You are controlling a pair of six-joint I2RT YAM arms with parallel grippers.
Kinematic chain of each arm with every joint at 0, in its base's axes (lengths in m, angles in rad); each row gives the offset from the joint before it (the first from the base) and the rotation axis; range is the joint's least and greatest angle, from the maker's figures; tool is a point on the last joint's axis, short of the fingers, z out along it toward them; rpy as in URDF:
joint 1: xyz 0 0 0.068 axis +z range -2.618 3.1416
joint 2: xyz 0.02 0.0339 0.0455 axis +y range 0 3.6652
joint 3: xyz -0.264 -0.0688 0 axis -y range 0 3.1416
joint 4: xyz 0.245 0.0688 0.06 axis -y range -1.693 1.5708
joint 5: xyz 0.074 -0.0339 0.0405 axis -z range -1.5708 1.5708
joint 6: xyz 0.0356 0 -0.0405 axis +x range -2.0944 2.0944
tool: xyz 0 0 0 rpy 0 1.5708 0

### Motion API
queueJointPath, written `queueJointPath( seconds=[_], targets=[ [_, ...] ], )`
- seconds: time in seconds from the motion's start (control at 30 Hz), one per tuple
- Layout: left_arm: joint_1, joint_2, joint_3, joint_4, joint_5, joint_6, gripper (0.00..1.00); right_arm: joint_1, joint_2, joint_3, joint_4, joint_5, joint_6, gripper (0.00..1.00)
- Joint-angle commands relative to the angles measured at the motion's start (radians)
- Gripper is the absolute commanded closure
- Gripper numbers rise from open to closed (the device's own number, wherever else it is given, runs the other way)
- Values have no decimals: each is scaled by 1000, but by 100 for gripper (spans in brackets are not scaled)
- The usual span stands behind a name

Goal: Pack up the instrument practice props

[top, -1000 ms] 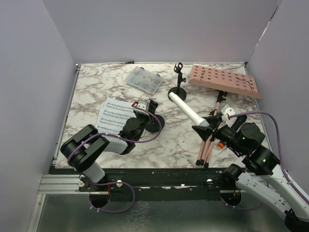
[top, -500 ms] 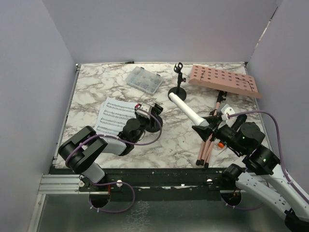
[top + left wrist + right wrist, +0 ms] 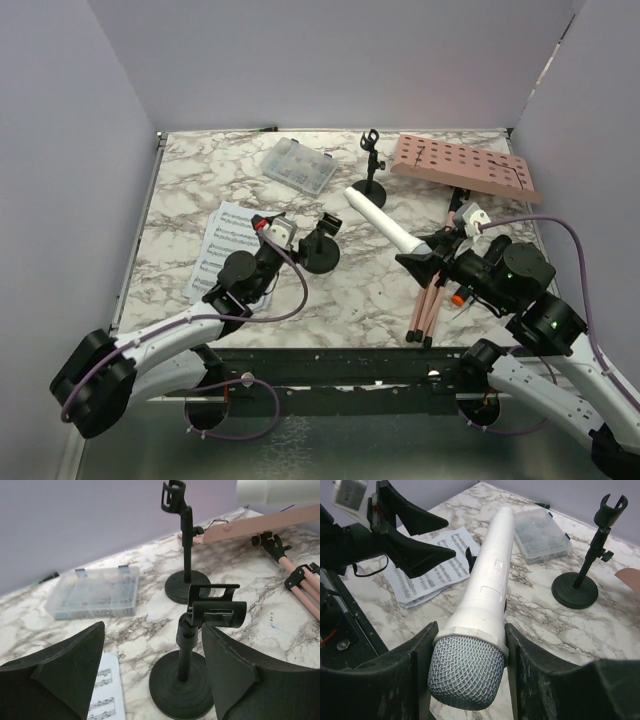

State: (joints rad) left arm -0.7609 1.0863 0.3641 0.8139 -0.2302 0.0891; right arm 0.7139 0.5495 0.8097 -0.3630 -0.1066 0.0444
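Note:
My right gripper (image 3: 422, 260) is shut on the head end of a white microphone (image 3: 385, 222), held above the table; the wrist view shows its mesh head (image 3: 470, 675) between the fingers. My left gripper (image 3: 298, 240) is open. A black round-based mic holder (image 3: 192, 645) stands between and just beyond its fingertips, untouched. A second black holder (image 3: 372, 175) stands further back. The pink perforated board (image 3: 465, 168) lies at the back right, with its pink tripod legs (image 3: 432, 300) under my right arm. White sheet-music pages (image 3: 222, 245) lie at the left. The black microphone lies at the right, partly hidden under my right arm.
A clear plastic compartment box (image 3: 298, 166) lies at the back, left of the far holder; it also shows in the left wrist view (image 3: 95, 592). Grey walls close in the table on three sides.
My left arm has stretched out and its gripper has drawn back left from the near holder, whose clip now shows. My right gripper has shifted slightly up and back with the white microphone.

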Motion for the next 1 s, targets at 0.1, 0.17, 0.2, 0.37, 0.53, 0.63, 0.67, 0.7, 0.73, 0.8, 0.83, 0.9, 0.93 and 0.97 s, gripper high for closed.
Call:
queueJointPath(
  seconds=[0.1,0.17,0.2,0.37,0.53,0.63,0.67,0.7,0.73,0.8,0.83,0.9,0.93,0.97],
  targets=[
    [-2,-251,136,-448,129,280,18,4,21,90,-24,-85,39,99],
    [-3,-274,187,-528,164,335,18,4,40,113,-30,-117,42,99],
    [-4,-276,217,-565,186,364,18,4,52,123,-33,-131,41,99],
    [-4,-257,347,-704,303,477,18,4,105,156,-32,-210,41,99],
    [-6,-228,444,-806,373,613,18,4,159,175,-32,-288,32,99],
    [-12,-196,504,-908,423,673,18,5,191,188,-31,-324,21,99],
    [-14,-186,516,-931,434,687,18,4,199,190,-27,-335,19,99],
    [-17,-179,526,-954,450,704,18,4,208,194,-24,-341,16,99],
    [-24,-173,531,-972,461,715,19,5,217,196,-21,-350,12,99],
    [-41,-163,542,-999,482,718,20,4,236,205,-18,-361,2,99],
    [-51,-160,547,-1014,487,718,21,4,246,210,-18,-367,-5,99],
    [-69,-150,549,-1038,476,728,21,4,264,221,-18,-381,-18,99],
    [-77,-145,547,-1052,464,742,22,4,272,226,-18,-388,-23,99],
    [-88,-142,547,-1067,449,756,22,4,279,231,-16,-396,-26,100]
  ],
)
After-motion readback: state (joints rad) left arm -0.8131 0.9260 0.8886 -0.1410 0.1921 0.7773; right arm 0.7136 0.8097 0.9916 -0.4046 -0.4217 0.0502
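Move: The white microphone's bare handle end floats about 4 cm ahead of your left hand, some 11 cm to its right and 8 cm above it. The near stand's clip is 5 cm ahead, 4 cm right and 7 cm below; the far stand is roughly 22 cm ahead and 16 cm right, and the music sheets lie about 15 cm left and 7 cm ahead on the table. From your right hand, still gripping the microphone's grille, the left gripper is 11 cm ahead, 28 cm left and 10 cm lower. Bring the left gripper, kept wide open, up nearly 12 cm clear of the near stand, then ease back, right and slightly down to straddle the microphone's handle end, rolling its left side up and yawing clockwise as it goes. Meanwhile keep the right grip on the grille, lift a few centimetres, then sink again while swinging left about 6 cm and turning counter-clockwise some 20 degrees, to bring the handle to the left fingers. ##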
